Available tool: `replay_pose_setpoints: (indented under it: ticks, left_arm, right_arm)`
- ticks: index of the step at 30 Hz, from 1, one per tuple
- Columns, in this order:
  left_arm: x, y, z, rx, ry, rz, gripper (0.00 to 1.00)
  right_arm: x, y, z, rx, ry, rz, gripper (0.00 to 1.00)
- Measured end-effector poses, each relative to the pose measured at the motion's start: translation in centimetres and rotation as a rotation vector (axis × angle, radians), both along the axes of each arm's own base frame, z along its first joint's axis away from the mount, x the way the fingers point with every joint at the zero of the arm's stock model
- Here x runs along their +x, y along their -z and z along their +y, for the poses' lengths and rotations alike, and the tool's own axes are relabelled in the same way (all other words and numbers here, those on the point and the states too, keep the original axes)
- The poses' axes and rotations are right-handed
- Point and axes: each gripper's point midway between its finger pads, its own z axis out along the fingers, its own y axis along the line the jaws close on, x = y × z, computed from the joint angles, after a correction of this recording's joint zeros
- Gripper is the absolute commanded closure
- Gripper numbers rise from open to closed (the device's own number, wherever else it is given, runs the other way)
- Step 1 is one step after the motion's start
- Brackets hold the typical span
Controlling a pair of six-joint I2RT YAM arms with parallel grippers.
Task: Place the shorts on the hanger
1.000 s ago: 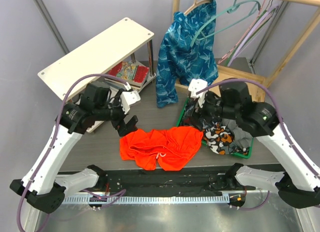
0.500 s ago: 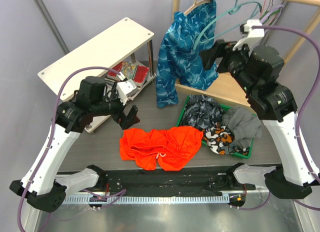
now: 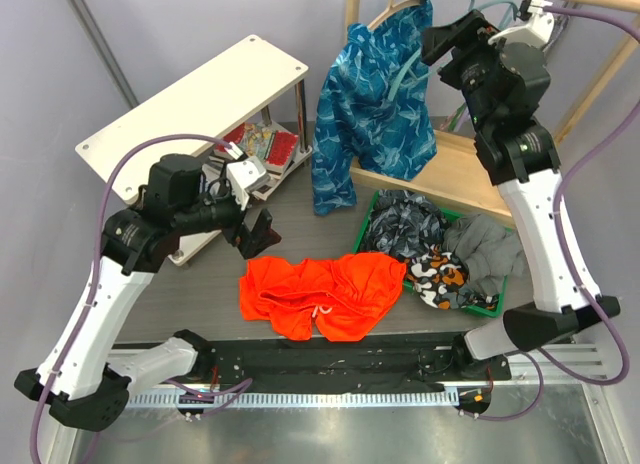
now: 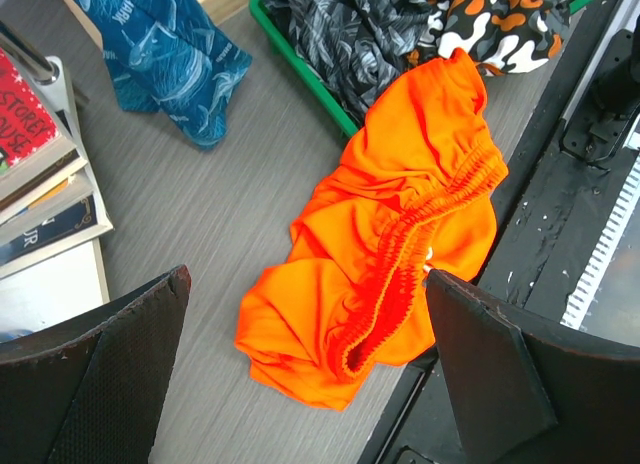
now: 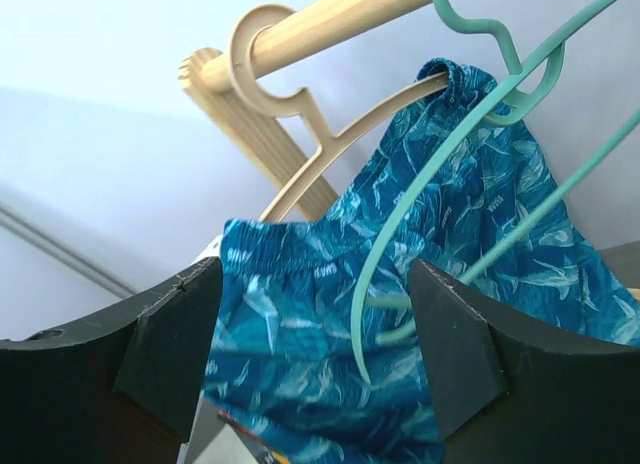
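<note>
The orange-red shorts [image 3: 320, 294] lie crumpled on the grey table near its front edge, waistband bunched [image 4: 400, 254]. My left gripper [image 3: 258, 234] hovers open just above and left of them; in its wrist view [image 4: 305, 284] the shorts show between the spread fingers, untouched. The teal hanger [image 3: 400, 72] hangs by its hook from the wooden rod, in front of a blue garment. My right gripper [image 3: 440, 44] is raised to it and open. In the right wrist view [image 5: 315, 269] the hanger's curved arm [image 5: 400, 224] sits between the fingers, nearer the right one; I cannot tell if they touch.
The blue shark-patterned garment [image 3: 370, 104] hangs on a beige hanger [image 5: 300, 154] on the rod [image 5: 330, 14]. A green tray [image 3: 487, 306] of dark patterned clothes sits right of the shorts. A white shelf [image 3: 190, 104] with books [image 3: 262, 144] stands at the left.
My right arm has swung up from the green tray to the rod and now faces the teal hanger. The left gripper has shifted slightly and stays open over the shorts.
</note>
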Motion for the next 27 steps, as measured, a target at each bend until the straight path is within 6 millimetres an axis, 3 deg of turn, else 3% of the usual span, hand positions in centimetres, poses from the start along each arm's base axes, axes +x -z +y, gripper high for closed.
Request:
replay_pose_setpoints:
  ticks: [5, 14, 17, 24, 27]
  left_arm:
    - [-0.3, -0.5, 0.1, -0.011, 0.002, -0.017, 0.01]
    - [-0.3, -0.6, 0.3, -0.011, -0.003, -0.026, 0.01]
    - [-0.2, -0.5, 0.4, -0.004, -0.012, -0.029, 0.01]
    - [0.0, 0.1, 0.7, 0.015, -0.025, -0.025, 0.01]
    - [0.0, 0.2, 0.7, 0.015, -0.026, -0.025, 0.0]
  right_arm:
    - [4.3, 1.6, 0.5, 0.095, 0.015, 0.011, 0.23]
    - [10.5, 7.2, 2.1, 0.191, 0.036, 0.117, 0.32]
    - [12.0, 8.4, 2.1, 0.218, 0.05, 0.139, 0.46]
    - [13.4, 8.9, 2.2, 0.266, 0.043, 0.145, 0.95]
    - [13.4, 8.4, 2.3, 0.284, 0.032, 0.133, 0.99]
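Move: The near arm of the teal hanger is about 13 cm ahead of the open right gripper, 2 cm to its left and 8 cm lower. Behind it the blue patterned garment hangs about 24 cm ahead, 8 cm left and 12 cm below the gripper. The rod passes roughly 20 cm straight ahead of it and 8 cm above. From the left gripper, that hanger arm lies some 30 cm forward, 42 cm right and 12 cm up. Reach the right gripper about 13 cm forward and 8 cm down, in front of the blue garment, until the teal hanger's arm sits between the open fingers. Roll the hand some 15 degrees on the way, left side rising. Slow down there and close the fingers nearly shut, pinching the hanger arm. ##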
